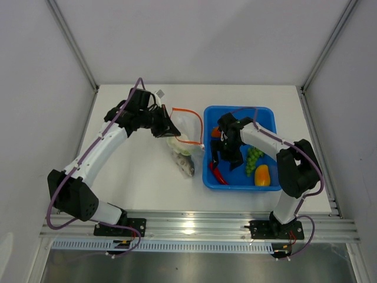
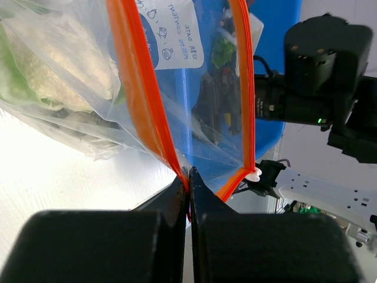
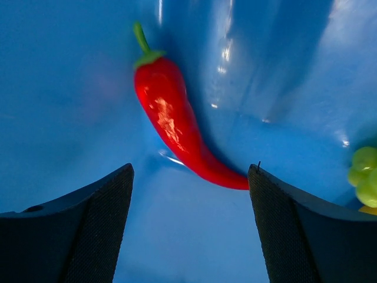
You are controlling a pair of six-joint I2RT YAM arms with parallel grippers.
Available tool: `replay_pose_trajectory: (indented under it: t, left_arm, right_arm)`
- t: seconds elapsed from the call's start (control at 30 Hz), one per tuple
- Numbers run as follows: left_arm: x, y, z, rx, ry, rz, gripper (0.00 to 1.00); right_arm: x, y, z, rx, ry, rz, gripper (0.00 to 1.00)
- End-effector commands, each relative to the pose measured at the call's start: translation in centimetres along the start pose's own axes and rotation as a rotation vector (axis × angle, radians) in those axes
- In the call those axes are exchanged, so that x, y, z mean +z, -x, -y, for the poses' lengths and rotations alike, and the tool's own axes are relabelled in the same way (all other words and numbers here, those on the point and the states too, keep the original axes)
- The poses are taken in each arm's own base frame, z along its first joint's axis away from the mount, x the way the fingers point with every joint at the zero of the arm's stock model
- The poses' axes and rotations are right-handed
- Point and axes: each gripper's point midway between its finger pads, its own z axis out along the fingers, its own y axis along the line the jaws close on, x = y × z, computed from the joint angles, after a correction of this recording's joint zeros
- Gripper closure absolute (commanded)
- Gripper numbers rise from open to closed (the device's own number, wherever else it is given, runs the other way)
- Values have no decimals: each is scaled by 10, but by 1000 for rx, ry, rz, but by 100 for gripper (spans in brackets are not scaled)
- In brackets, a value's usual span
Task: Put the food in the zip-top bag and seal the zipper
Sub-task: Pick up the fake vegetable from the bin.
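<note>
The clear zip-top bag lies left of the blue tray, its mouth held wide. My left gripper is shut on the orange zipper at the near lip of the mouth. Pale food and a grey-white piece show through the plastic. Inside the tray, my right gripper stands open just above the red chili, whose tail lies between the fingertips without touching them. Green grapes, an orange-yellow mango and a red tomato also lie in the tray.
The blue tray stands right of centre on the white table. The bag's white slider sits at the end of the far zipper strip. Grey walls and metal posts close in the table's sides and back.
</note>
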Motion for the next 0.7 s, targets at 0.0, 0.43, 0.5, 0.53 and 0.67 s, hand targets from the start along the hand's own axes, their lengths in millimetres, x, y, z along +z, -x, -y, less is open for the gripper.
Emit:
replay_pose_trajectory:
  t: [0.0,0.43,0.5,0.53,0.67]
  left_arm:
    - [-10,-2,10,45,-31,19,99]
    - [-10,-8,11,34,-32,15,99]
    - [-10,-8,10,34,-30,16,99]
    - [-12,-8,12,38,-33,21,99]
    - [-13,-8,12,39,-28,27,99]
  right_arm:
    - [4,-5,-1,-16,-14,13,21]
    - [46,1,4,-28,-80,14,36]
    - [49,5,7,-28,-105,17,50]
    - [48,11,9,-28,-116,32,58]
    - [35,23,11,-36,-143,76,78]
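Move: The red chili lies on the bin floor nearly under the wide-open right fingers, about 5 cm below, 1 cm back and 2 cm left. The green grapes lie roughly 12 cm to that hand's right and 3 cm farther out, the yellow pepper some 16 cm right and 1 cm back. From the left hand at the bag, the chili is about 16 cm right, 6 cm back and 22 cm below. The right hand sinks about 5 cm to the red chili, its wide-open fingers closing to pinch it mid-body. ##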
